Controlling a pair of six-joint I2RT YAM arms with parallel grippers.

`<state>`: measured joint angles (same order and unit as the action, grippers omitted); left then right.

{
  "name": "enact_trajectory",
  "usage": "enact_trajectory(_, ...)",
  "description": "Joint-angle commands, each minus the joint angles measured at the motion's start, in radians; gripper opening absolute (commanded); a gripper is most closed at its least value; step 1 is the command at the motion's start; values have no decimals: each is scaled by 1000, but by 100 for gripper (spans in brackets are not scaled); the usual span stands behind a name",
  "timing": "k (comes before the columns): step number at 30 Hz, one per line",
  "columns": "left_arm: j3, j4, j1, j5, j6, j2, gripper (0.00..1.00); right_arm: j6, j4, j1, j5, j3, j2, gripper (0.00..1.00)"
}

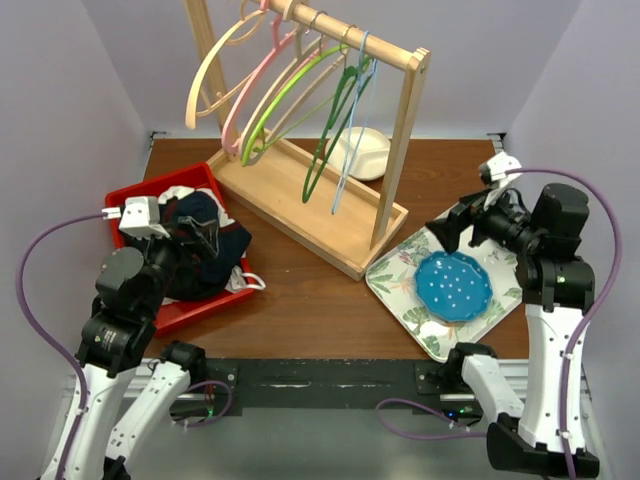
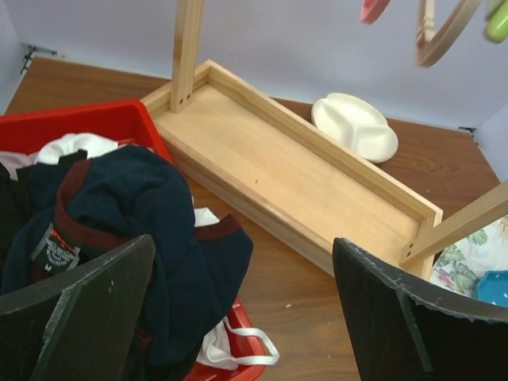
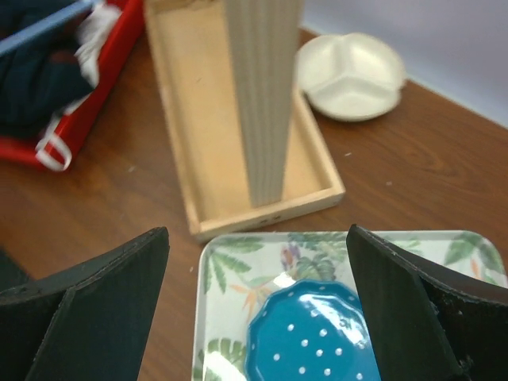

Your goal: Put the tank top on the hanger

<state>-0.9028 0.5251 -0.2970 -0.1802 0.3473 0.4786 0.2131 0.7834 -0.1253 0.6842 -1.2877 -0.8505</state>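
The navy tank top with dark red trim lies crumpled on top of the heap in the red bin. In the left wrist view the tank top drapes over the bin's right side. The thin light-blue hanger hangs at the right end of the wooden rack's rail. My left gripper hovers over the bin, and its open jaws straddle the tank top's right edge with nothing between them. My right gripper stands open and holds nothing above the floral tray.
The wooden rack stands mid-table with a dark green hanger, a pink hanger and others on its rail. A white divided dish sits behind it. A blue plate rests on the floral tray. White cloth lies in the bin.
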Motion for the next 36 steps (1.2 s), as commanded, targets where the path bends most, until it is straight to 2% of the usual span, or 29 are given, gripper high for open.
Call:
enact_trajectory(1, 28, 15, -5, -24, 81, 6, 100, 216, 68, -5, 274, 99, 5, 99)
enact_trajectory(6, 27, 59, -5, -33, 162, 72, 100, 282, 33, -5, 285, 205, -4, 99)
enact_trajectory(10, 28, 96, -5, -105, 214, 121, 98, 304, 5, -5, 282, 272, -38, 99)
enact_trajectory(16, 30, 144, -4, -205, 306, 262, 94, 273, -59, -4, 245, 340, -28, 99)
enact_trajectory(20, 25, 112, -1, -261, 331, 379, 90, 272, -82, -5, 245, 366, -24, 99)
enact_trajectory(24, -18, 89, 18, -332, 347, 462, 81, 270, -82, -5, 242, 376, -18, 99)
enact_trajectory(30, -30, 50, 53, -332, 317, 589, 73, 273, -79, -5, 239, 383, -12, 99)
enact_trajectory(33, -24, 26, 56, -335, 291, 623, 65, 273, -76, -5, 241, 377, -13, 99)
enact_trajectory(35, -18, 15, 59, -338, 280, 637, 54, 273, -70, -5, 242, 372, -15, 99)
enact_trajectory(36, -18, 16, 59, -344, 268, 641, 43, 276, -66, -5, 242, 364, -15, 99)
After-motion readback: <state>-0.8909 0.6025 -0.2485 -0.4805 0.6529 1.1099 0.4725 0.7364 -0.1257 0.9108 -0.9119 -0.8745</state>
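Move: The navy tank top lies heaped in the red bin, its middle about 10 cm ahead of the left hand, 6 cm to its left and 21 cm below. The bin's middle is some 4 cm farther left and 5 cm lower than that. The white strap loop on the bin's edge is about 4 cm ahead and 5 cm right, the rack's base some 22 cm ahead and 21 cm right. From the right hand the tank top lies about 50 cm left and 9 cm ahead, well below. Down first, some 17 cm, and soon also about 8 cm forward with a little left, the left hand swoops onto the tank top, tipping its level fingers down some 35 degrees, turning counter-clockwise and closing to about half open over the cloth beside the collar. The empty right hand sinks about 13 cm towards the tray, turns slightly counter-clockwise, then holds still, open. ##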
